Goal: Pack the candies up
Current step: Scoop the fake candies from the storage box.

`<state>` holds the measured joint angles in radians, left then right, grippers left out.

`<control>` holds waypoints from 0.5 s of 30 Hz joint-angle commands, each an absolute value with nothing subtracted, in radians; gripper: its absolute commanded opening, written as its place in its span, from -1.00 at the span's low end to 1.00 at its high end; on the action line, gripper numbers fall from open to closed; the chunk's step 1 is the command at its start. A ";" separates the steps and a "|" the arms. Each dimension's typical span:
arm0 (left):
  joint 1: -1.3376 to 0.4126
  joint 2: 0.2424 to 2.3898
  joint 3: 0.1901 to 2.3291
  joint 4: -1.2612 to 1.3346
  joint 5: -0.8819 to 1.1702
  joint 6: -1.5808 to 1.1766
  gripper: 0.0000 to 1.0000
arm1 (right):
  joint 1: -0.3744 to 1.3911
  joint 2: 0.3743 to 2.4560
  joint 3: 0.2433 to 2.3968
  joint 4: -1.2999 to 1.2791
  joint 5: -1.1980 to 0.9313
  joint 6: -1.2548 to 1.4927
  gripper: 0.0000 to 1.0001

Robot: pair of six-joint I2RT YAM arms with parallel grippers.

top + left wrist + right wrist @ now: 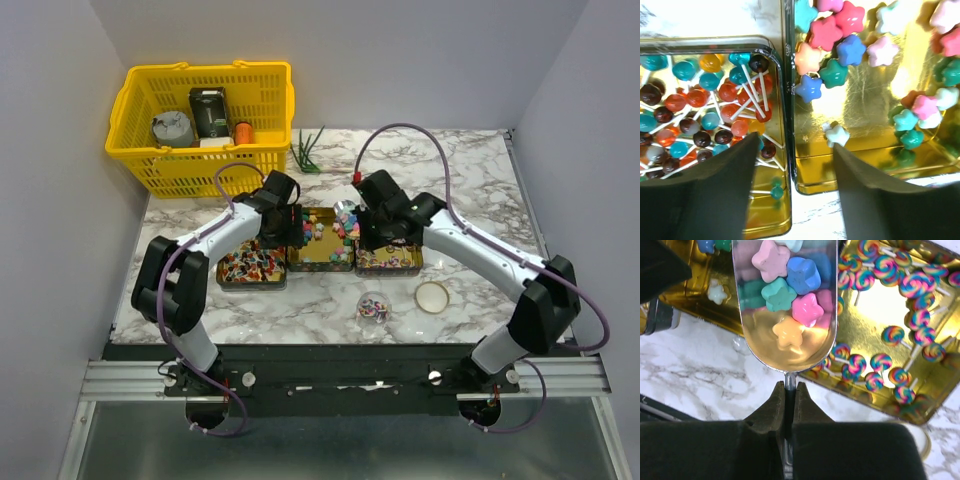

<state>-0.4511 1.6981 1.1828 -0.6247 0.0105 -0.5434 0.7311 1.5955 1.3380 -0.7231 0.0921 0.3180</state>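
Three gold tins sit side by side. The left tin (767,215) holds ball lollipops (705,95), the middle tin (860,100) holds star-shaped candies (840,30), and the right tin (875,320) holds swirl lollipops (910,285). My left gripper (796,142) hangs open over the seam between the left and middle tins, with nothing between its fingers. A pale star lies just past its right finger. My right gripper (790,385) is shut on the thin handle of a metal scoop (790,355), which carries several star candies (790,290) above the middle tin's right edge.
A small clear jar (373,307) with a few candies stands in front of the tins, and a round gold lid (432,296) lies to its right. A yellow basket (200,125) with items sits at the back left, next to a green sprig (308,152).
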 commanded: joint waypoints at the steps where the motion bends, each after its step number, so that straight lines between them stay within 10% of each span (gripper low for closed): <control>1: -0.448 1.623 1.174 -0.574 -0.046 -0.535 0.61 | 0.726 1.475 1.342 -0.897 0.075 0.348 -0.99; 15: -0.448 1.520 1.094 -0.480 -0.140 -0.535 0.90 | 0.787 1.252 1.264 -1.264 -0.026 0.371 -0.99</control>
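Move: The storage box, the clear round tub, stands about 13 cm back from my right hand, nearly in line sideways and some 11 cm lower. Its white lid lies roughly 11 cm back and 14 cm to the right; the swirl-lollipop tray is 2 cm ahead and 5 cm right, the star-candy tray 2 cm ahead and 10 cm left. From my left hand the storage box is around 16 cm back and 18 cm right; the star-candy tray's middle is level ahead, 7 cm right. I keep my right-hand grip on the loaded scoop and bring it back about 10 cm and right 6 or 7 cm, rising some 5 cm, off over the swirl-lollipop tray and towards the storage box with the star candies riding in it. Meanwhile my left hand goes on opening almost fully and lifts about 3 cm clear of the trays, its fingers tipping some 10 degrees more forward. ##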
